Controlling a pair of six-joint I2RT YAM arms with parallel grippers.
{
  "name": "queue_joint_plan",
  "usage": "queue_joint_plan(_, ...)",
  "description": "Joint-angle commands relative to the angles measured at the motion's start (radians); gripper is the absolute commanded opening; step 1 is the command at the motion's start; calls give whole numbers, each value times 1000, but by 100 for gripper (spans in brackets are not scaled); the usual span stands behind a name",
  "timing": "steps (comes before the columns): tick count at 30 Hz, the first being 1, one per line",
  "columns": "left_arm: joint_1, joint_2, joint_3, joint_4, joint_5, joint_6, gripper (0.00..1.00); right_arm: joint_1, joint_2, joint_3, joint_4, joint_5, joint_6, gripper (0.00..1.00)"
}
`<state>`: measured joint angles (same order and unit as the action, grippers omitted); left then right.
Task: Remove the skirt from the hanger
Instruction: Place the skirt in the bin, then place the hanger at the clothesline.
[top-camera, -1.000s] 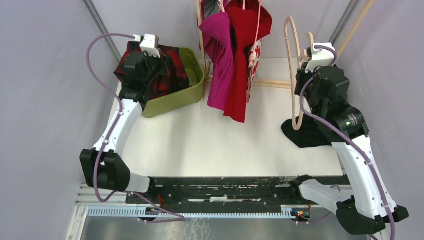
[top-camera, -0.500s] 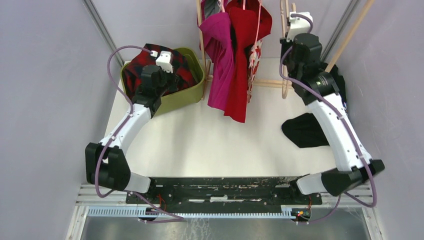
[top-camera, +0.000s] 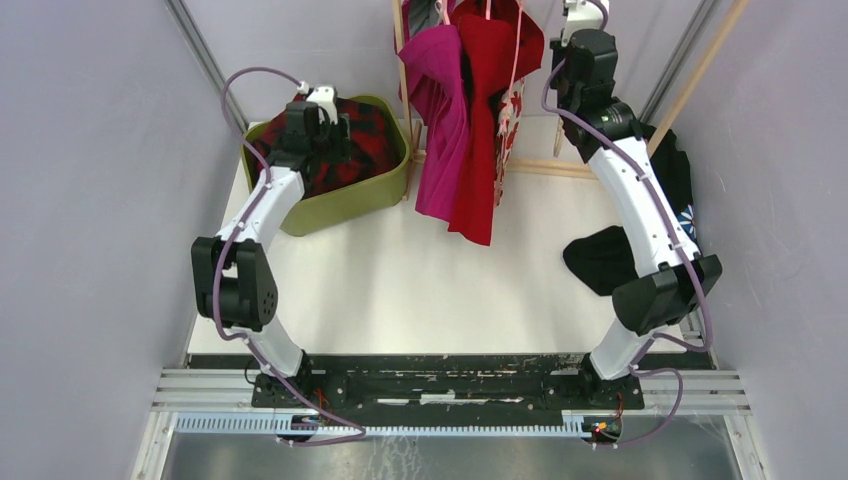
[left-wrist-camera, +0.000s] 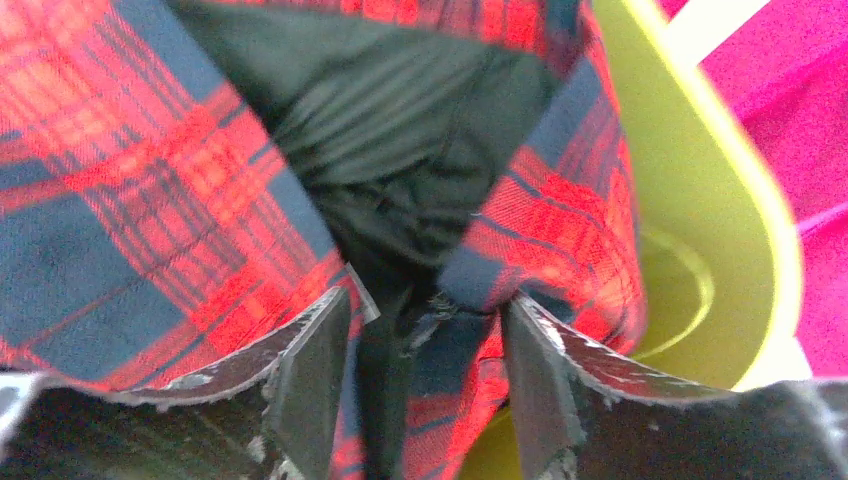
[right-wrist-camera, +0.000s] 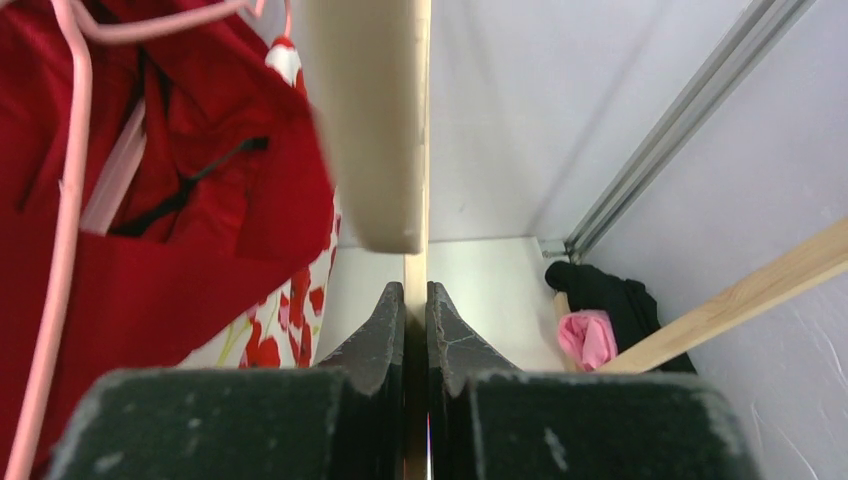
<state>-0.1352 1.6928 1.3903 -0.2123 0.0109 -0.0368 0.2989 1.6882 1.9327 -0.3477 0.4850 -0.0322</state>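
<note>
The red and navy plaid skirt (top-camera: 362, 140) lies bunched in the green bin (top-camera: 385, 192). My left gripper (top-camera: 322, 108) hangs over the bin's middle. In the left wrist view its jaws stand apart, and a fold of the skirt (left-wrist-camera: 150, 170) lies loose between the fingers (left-wrist-camera: 312, 372). My right gripper (top-camera: 578, 30) is raised at the far edge beside the hanging clothes. In the right wrist view it (right-wrist-camera: 416, 300) is shut on the thin edge of the pale wooden hanger (right-wrist-camera: 372, 120), which rises above the jaws. The hanger carries no cloth.
A magenta garment (top-camera: 440, 120) and a red one (top-camera: 492, 130) hang from the rack at the far centre. A black garment (top-camera: 600, 262) lies on the white table at the right. Black and pink clothes (right-wrist-camera: 600, 310) sit by the right wall, beside a slanted wooden pole (top-camera: 700, 60).
The left arm came down over the bin with the skirt, and its jaws opened. The right arm carried the bare hanger toward the far rack.
</note>
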Motion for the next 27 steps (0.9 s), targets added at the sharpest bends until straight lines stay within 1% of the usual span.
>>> queue_joint_plan(1,4,33,158,-33,60,37,68,-12,28,120,132,36,-26,1)
queue_joint_plan(5,10,57,224,-57,120,28,66,-17,74,171,155,49,-37,1)
queue_joint_plan(9,12,57,244,-69,181,15,72,-24,124,207,178,61,-60,1)
queue_joint_plan(12,16,49,245,-75,209,0,73,-40,165,244,192,67,-72,1)
queue_joint_plan(13,15,48,248,-77,218,-1,75,-48,180,258,194,67,-73,1)
queue_joint_plan(16,15,46,249,-88,224,0,76,-78,220,297,201,66,-71,1)
queue_joint_plan(22,15,32,243,-114,230,6,76,-120,279,374,214,75,-65,1)
queue_joint_plan(27,15,14,213,-134,225,21,75,-146,318,395,221,71,-67,1)
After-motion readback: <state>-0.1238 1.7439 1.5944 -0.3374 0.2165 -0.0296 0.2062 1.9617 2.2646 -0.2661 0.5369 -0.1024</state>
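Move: The plaid skirt is bunched in the green bin under the left gripper, its middle about 10 cm below and 3 cm to the left, level fore and aft; the hanging magenta skirt is some 22 cm to the right, level ahead, some 5 cm higher. The right gripper holds the bare wooden hanger: the red skirt hangs roughly 15 cm to its left and 5 cm ahead; the rack rail it heads for is out of view. Lift the left gripper about 5 cm clear of the plaid skirt, going a touch forward first and then easing back, drifting some 3 cm right and turning about 10 degrees clockwise while the half-open fingers spread further. Meanwhile keep the right fingers shut on the wooden hanger and push it about 7 cm forward, rising a little and then veering right, away from the red skirt. ##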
